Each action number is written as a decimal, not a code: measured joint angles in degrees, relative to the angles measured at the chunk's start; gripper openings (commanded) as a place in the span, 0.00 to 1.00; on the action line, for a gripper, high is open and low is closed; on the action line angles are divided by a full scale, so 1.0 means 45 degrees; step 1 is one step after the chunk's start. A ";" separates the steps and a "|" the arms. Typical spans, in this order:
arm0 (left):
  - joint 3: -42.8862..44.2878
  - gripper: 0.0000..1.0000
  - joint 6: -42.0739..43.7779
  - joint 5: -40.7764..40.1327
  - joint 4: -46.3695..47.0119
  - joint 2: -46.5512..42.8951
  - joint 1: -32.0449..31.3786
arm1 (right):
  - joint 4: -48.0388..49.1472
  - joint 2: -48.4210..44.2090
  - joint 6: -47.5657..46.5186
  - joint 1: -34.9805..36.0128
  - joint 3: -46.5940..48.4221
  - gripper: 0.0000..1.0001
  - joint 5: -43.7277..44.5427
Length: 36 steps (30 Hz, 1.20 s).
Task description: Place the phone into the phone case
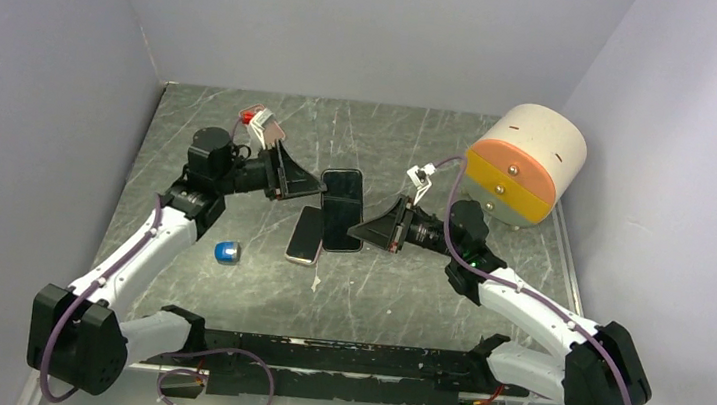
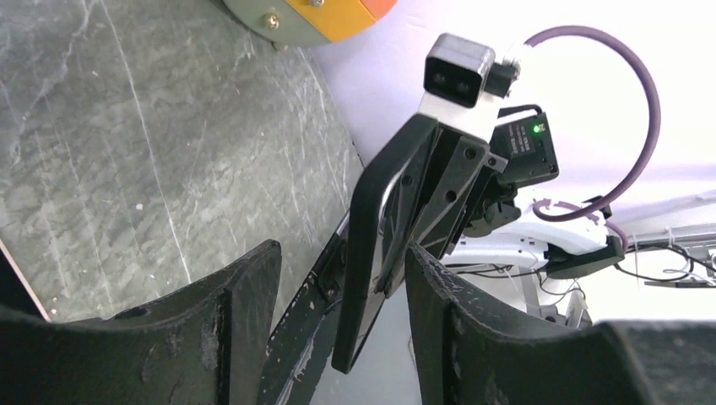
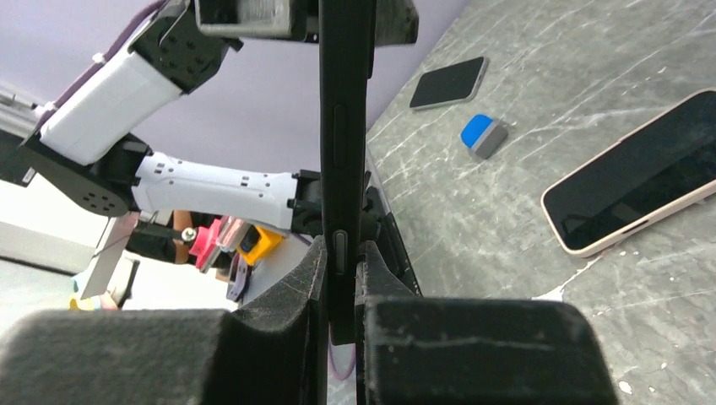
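A black phone case (image 1: pixel 343 201) is held off the table between my two grippers. My right gripper (image 1: pixel 363 231) is shut on its lower edge; in the right wrist view (image 3: pixel 340 253) the case (image 3: pixel 344 126) stands edge-on, side buttons showing. My left gripper (image 1: pixel 314 186) is open, and in the left wrist view (image 2: pixel 342 253) its fingers (image 2: pixel 253 287) stand either side of the case (image 2: pixel 371 228) with a gap on both sides. I cannot tell whether anything is inside the case. A phone with a light rim (image 1: pixel 306 234) lies flat on the table below, screen up (image 3: pixel 633 173).
A small blue block (image 1: pixel 227 251) lies left of the phone (image 3: pixel 483 135). A second dark phone (image 3: pixel 447 82) lies farther left, hidden in the top view. A big beige and orange cylinder (image 1: pixel 524 165) lies at the back right. Grey walls enclose the table.
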 measured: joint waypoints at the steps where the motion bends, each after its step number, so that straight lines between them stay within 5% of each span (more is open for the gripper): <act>1: 0.0039 0.59 -0.0102 0.0015 0.0053 0.0000 0.0131 | 0.0000 -0.0005 0.0000 0.0000 0.0000 0.00 -0.0117; 18: 0.0821 0.45 0.0602 0.0092 -0.0515 0.0010 0.0262 | -0.0209 0.0049 -0.0325 0.0321 0.0000 0.00 -0.0690; 28: 0.0903 0.03 0.1443 0.0063 -0.1297 0.0063 0.0301 | -0.0568 0.0257 -0.0325 0.0413 0.0010 0.00 -0.0631; 36: 0.1880 0.07 0.3007 -0.0520 -0.3400 0.0170 0.0185 | -0.0680 0.0447 -0.0325 0.0461 0.0102 0.00 -0.0466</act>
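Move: Already between the left hand's open fingers is the left edge of the black-cased phone; the phone's middle lies about 4 cm back, 4 cm right and 2 cm below that hand. From the right hand, which keeps hold of its right edge, the middle is some 3 cm ahead, 2 cm left and 1 cm up. Counted from the left hand, the pale-cased phone lies 3 cm ahead, 5 cm left, the blue-topped block 4 cm back, 23 cm left, both roughly 26 cm below. Rising about 2.5 cm with its fingers open, the left hand then sinks some 2 cm and shuts them, pinching the phone and case near the far left corner while its wrist tips slightly. Meanwhile the right hand, still gripping the right edge, draws the phone back about 1.5 cm, then lowers it almost 2 cm, turning it slightly counter-clockwise. ##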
